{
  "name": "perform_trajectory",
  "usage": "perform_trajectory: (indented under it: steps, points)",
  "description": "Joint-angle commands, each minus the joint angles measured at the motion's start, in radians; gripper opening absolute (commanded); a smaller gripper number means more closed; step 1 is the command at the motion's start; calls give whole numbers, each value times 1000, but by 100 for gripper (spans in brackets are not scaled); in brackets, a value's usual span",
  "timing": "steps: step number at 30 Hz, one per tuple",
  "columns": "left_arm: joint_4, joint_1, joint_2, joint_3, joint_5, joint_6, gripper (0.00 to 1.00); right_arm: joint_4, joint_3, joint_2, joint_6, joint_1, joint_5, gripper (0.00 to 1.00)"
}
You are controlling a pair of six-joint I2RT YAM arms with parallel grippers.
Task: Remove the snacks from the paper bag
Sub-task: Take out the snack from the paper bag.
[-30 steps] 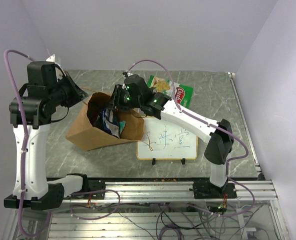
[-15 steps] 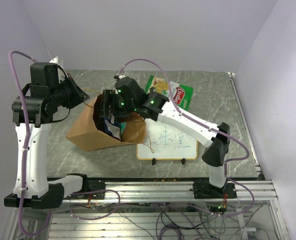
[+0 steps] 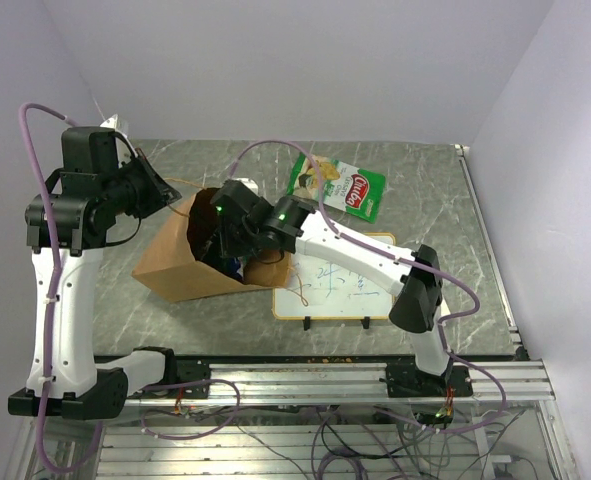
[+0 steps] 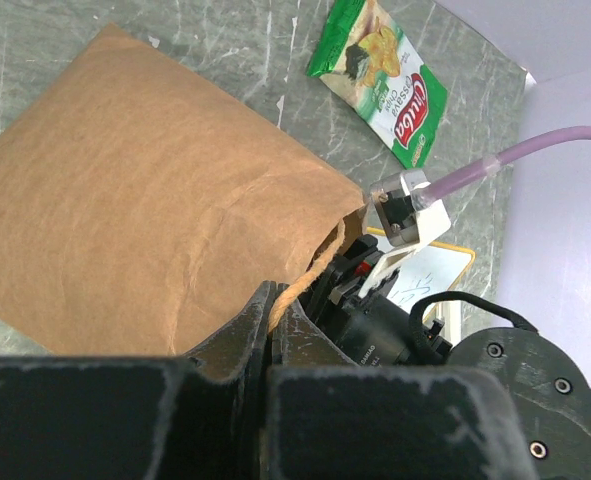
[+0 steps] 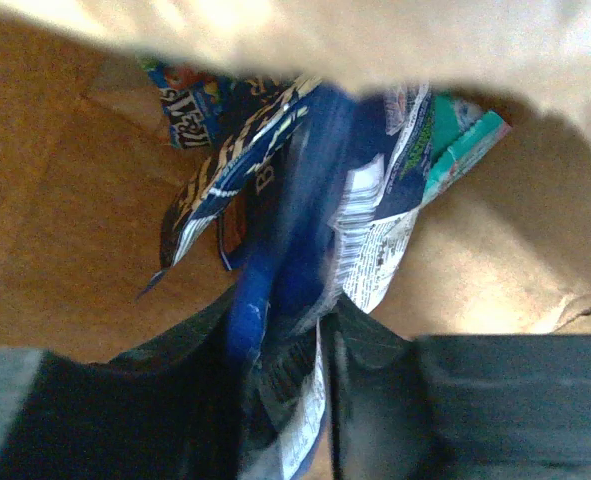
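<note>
The brown paper bag [image 3: 170, 262] lies on its side, its mouth facing right. My left gripper [image 4: 272, 300] is shut on its string handle [image 4: 310, 275] and holds the mouth up. My right gripper [image 5: 310, 340] reaches deep into the bag, so the top view shows only its wrist [image 3: 230, 215]. Its jaws are closing round a dark blue wrapper [image 5: 305, 200] with white lettering. More snacks lie behind it in the bag: a blue packet [image 5: 190, 100] and a teal one [image 5: 455, 135]. A green chip bag [image 3: 337, 186] with a red logo lies flat on the table behind the paper bag.
A framed whiteboard [image 3: 335, 290] with blue writing lies to the right of the bag, partly under my right arm. The table's right edge has a metal rail [image 3: 485, 240]. A white wall stands close behind.
My right gripper has moved down deeper into the bag and is closing on the dark blue wrapper. The left gripper keeps hold of the handle, barely moved.
</note>
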Motion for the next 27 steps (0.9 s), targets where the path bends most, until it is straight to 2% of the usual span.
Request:
perform_trajectory:
  steps: [1,9,13,20,27]
  points:
    - [30,12,-25,-4,16,10,7,3,-22,-56,19,-1,31,27]
    - [32,12,-51,-50,9,8,7,27,-33,-96,-3,-4,32,13]
    - [29,12,-60,-58,-12,4,7,61,-67,-136,-9,-8,28,0]
    - [13,12,-35,-26,-42,13,7,139,-130,-248,-26,-20,-5,0]
    - [71,12,-44,-48,-48,14,7,371,-357,-489,-111,-57,-60,0]
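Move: The blue chips packet already stands between the right hand's part-open fingers, deep in the bag; its middle is roughly 2 cm ahead, 1 cm left and 6 cm below. The dark packet leans about 5 cm left, 2 ahead and 9 below the hand; the teal packet sits some 3 cm right, level fore-and-aft, 9 below. From the left hand, on the bag's rope handle, the blue packet is about 9 cm right, 2 back and 22 below. The right fingers close from about a third open to shut, pinching the end of the blue chips packet between their tips. Then the right hand draws the packet up out of the bag, some 9 cm and gathering speed, while swinging about 4 cm right and tilting its fingers up some 15 degrees. The left hand keeps its grip on the rope handle, holding the bag steady. ##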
